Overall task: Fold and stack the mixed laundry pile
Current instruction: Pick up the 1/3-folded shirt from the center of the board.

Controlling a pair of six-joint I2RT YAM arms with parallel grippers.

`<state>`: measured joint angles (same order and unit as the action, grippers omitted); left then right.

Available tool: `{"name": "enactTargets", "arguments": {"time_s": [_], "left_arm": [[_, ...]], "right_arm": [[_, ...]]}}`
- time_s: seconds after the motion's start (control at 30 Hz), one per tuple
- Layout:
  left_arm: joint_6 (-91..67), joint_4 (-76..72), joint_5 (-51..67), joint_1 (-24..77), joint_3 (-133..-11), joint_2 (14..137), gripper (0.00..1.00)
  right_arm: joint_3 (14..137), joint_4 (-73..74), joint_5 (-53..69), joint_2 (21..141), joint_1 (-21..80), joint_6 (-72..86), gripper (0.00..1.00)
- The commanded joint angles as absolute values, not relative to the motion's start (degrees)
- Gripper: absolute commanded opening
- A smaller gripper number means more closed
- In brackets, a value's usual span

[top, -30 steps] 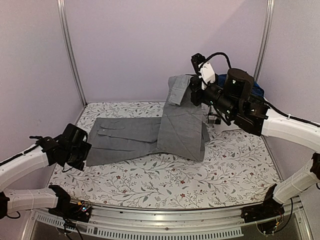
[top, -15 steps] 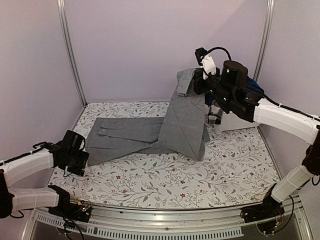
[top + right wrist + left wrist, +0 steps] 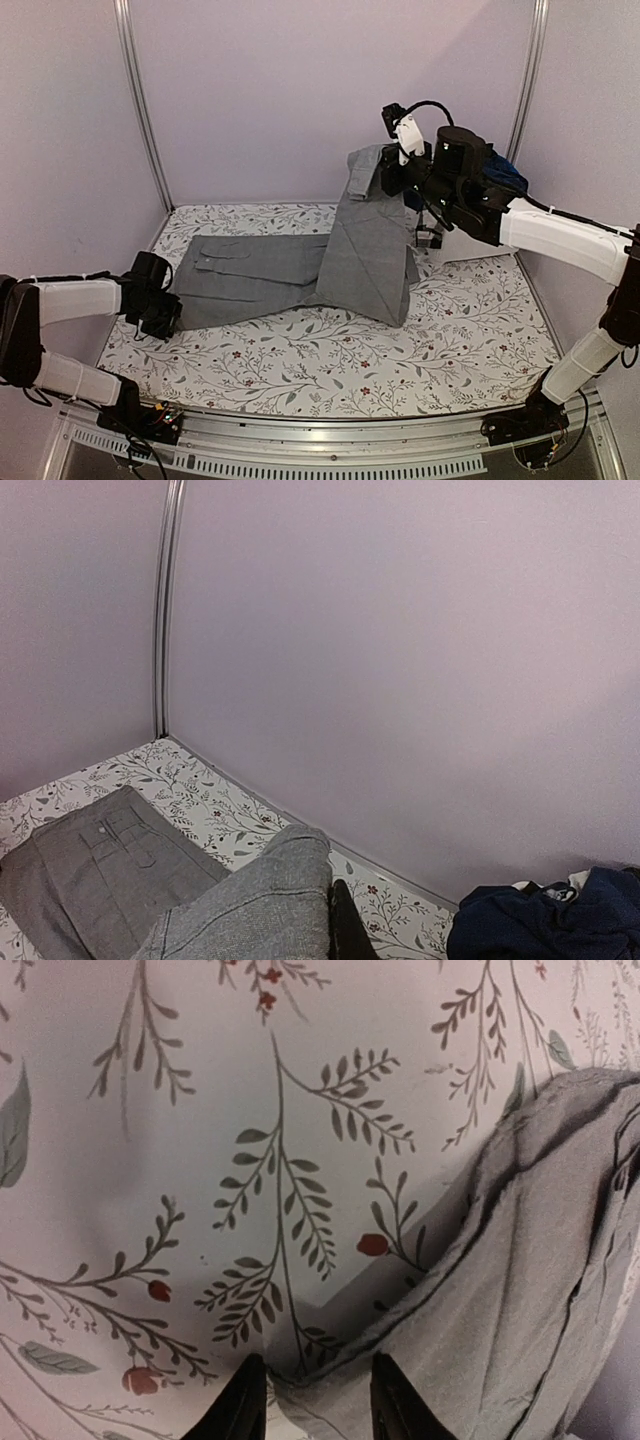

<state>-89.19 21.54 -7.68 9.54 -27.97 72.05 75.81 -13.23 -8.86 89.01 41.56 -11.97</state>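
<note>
A grey garment (image 3: 260, 275) lies spread across the floral table cloth (image 3: 330, 350), its right end lifted high. My right gripper (image 3: 385, 175) is shut on that raised end; in the right wrist view the grey cloth (image 3: 250, 910) drapes over the gripper (image 3: 335, 920). My left gripper (image 3: 165, 310) sits low at the garment's near left corner. In the left wrist view the gripper (image 3: 318, 1405) is open, and the hemmed corner of the grey cloth (image 3: 520, 1290) lies between its two dark fingertips. A navy blue garment (image 3: 545, 920) is heaped at the back right (image 3: 503, 178).
A white bin (image 3: 470, 245) stands at the back right under the right arm, holding the navy cloth. Purple walls close off the back and both sides. A metal rail (image 3: 330, 440) runs along the table's near edge.
My left gripper has dropped and moved in to the garment's near left corner, its jaws narrowing around it. The right gripper has shifted slightly left, still holding the end up.
</note>
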Motion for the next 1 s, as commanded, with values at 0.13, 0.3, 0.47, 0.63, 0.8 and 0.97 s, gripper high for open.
{"name": "enactTargets", "arguments": {"time_s": [0.13, 0.3, 0.47, 0.63, 0.8, 0.97], "left_arm": [[-85.2, 20.2, -3.9, 7.2, -28.0, 77.7, 0.1], [-84.2, 21.9, -4.7, 7.3, -29.5, 73.5, 0.0], [-83.8, 26.0, -7.1, 7.3, -33.0, 67.4, 0.0], [-80.6, 26.1, -9.4, 7.2, -37.9, 68.6, 0.0], [-78.0, 20.3, -7.3, 6.1, -41.0, 75.5, 0.0], [-75.7, 16.1, -6.1, 4.9, -45.3, 82.6, 0.0]], "right_arm": [[77.6, -13.9, -9.6, 88.9, 41.1, -11.8, 0.0], [78.2, -13.8, -9.3, 89.1, 40.9, -12.3, 0.0], [78.9, -14.0, -8.9, 89.3, 40.1, -12.9, 0.0], [81.3, -14.6, -7.2, 90.7, 38.5, -13.6, 0.0], [84.7, -14.9, -5.2, 94.4, 37.7, -15.3, 0.0], [85.6, -16.3, -3.9, 98.2, 37.4, -17.9, 0.0]]}}
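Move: The gray shirt's near left corner lies right at the half-open left fingers, about 1 cm ahead, 1 cm right and 1 cm below. The middle of the flat part lies some 12 cm ahead and 20 cm right, and its far left corner about 25 cm ahead and 4 cm right. The right hand holds the shirt's raised end; from it the near left corner is some 14 cm back, 54 cm left and 37 cm below, and the laundry basket about 12 cm ahead, 24 cm right and 28 cm below. The left hand eases about 1 cm further onto the near left corner, shuts its fingers to pinch the cloth, then lifts some 7 cm and carries the corner forward towards the far edge, sinking slightly at the end about 7 cm ahead of its start. The right hand first stays put with the shirt's other end still gripped high up, then in the second half goes forward about 4 cm and up a little, taking its end away from the near side along with the left. ##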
